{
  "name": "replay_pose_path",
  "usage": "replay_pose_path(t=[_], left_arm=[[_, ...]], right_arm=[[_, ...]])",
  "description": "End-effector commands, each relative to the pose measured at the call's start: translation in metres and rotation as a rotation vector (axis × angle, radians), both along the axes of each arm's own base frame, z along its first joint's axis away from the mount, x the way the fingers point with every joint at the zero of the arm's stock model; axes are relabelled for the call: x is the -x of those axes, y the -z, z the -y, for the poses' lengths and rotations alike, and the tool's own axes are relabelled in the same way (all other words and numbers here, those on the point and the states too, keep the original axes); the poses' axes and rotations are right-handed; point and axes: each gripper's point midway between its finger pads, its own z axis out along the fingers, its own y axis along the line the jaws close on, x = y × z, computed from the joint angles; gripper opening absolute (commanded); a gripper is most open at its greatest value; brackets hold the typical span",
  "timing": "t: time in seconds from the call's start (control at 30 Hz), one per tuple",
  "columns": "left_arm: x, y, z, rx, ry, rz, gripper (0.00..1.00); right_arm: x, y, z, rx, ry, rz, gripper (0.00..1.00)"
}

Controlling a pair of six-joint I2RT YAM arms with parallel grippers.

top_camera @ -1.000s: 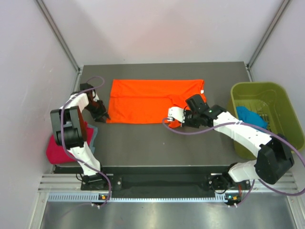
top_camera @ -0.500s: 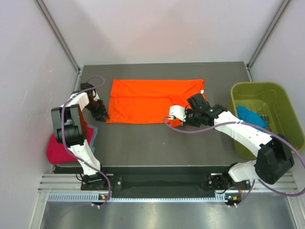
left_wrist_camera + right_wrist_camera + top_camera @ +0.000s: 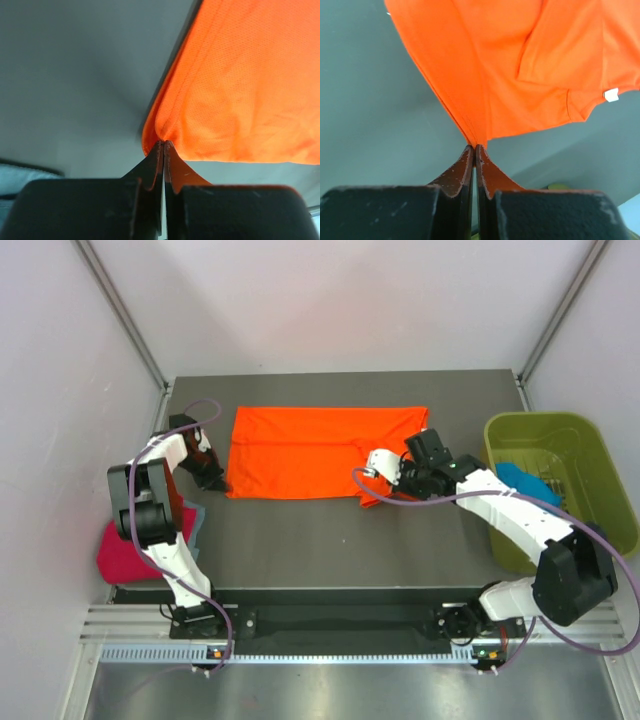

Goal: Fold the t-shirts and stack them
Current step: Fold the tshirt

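Note:
A bright orange t-shirt (image 3: 310,450) lies spread flat across the far half of the dark table. My left gripper (image 3: 222,483) is shut on its near left corner; in the left wrist view the cloth (image 3: 240,100) bunches right at the gripper's (image 3: 164,142) closed tips. My right gripper (image 3: 383,490) is shut on the near right corner, with the orange cloth (image 3: 520,65) stretching away from the pinched tips (image 3: 475,146) and a small white tag (image 3: 611,94) at its far edge. A magenta-pink t-shirt (image 3: 125,550) and a grey-blue one (image 3: 192,520) lie piled at the table's left edge.
An olive-green bin (image 3: 600,470) stands at the right edge of the table, with a teal-blue t-shirt (image 3: 525,483) inside. Slanted metal posts and pale walls close in the back and sides. The arm bases sit on a rail at the near edge.
My left gripper has shut on the orange shirt's near left corner. The right gripper, still shut on its corner, has moved a little right and away.

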Motion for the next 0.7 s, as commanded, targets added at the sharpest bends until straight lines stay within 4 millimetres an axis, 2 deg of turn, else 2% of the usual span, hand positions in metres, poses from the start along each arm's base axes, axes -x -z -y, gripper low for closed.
replay_pose_path(t=[0.0, 0.2, 0.4, 0.53, 0.67], left_arm=[[-0.004, -0.021, 0.004, 0.030, -0.003, 0.063, 0.00], [0.000, -0.044, 0.012, 0.061, -0.004, 0.105, 0.00], [-0.005, -0.085, 0.016, 0.075, -0.007, 0.191, 0.00], [-0.011, -0.108, 0.014, 0.064, 0.000, 0.244, 0.00], [-0.029, -0.125, 0.008, 0.039, 0.002, 0.305, 0.00]], right_arm=[[-0.016, -0.026, -0.002, -0.068, 0.039, 0.072, 0.00], [-0.021, -0.039, 0.004, -0.092, 0.071, 0.102, 0.00], [-0.034, -0.072, 0.011, -0.152, 0.123, 0.166, 0.00], [-0.049, -0.103, 0.017, -0.192, 0.157, 0.236, 0.00], [-0.067, -0.118, 0.022, -0.209, 0.185, 0.284, 0.00]])
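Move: My left fingertips are shut right at the near-left corner of the orange t-shirt, whose far-left corner is about 20 cm straight ahead; the folded pile sits roughly 17 cm to the left and 14 cm back. My right hand already holds the t-shirt's near-right part clear of the table. From it the far-right corner lies some 20 cm ahead, 8 cm right and 7 cm down, and the basket's middle is level, about 33 cm to the right. I raise both hands together, but only my right keeps its pinch on the t-shirt: after easing a little to the right it lifts the cloth about 8 cm while carrying it some 5 cm forward towards the far edge. My left first edges slightly right, then rises about 9 cm, still shut, coming off the near-left corner with nothing between the fingers and tilting its tips a bit forward. ##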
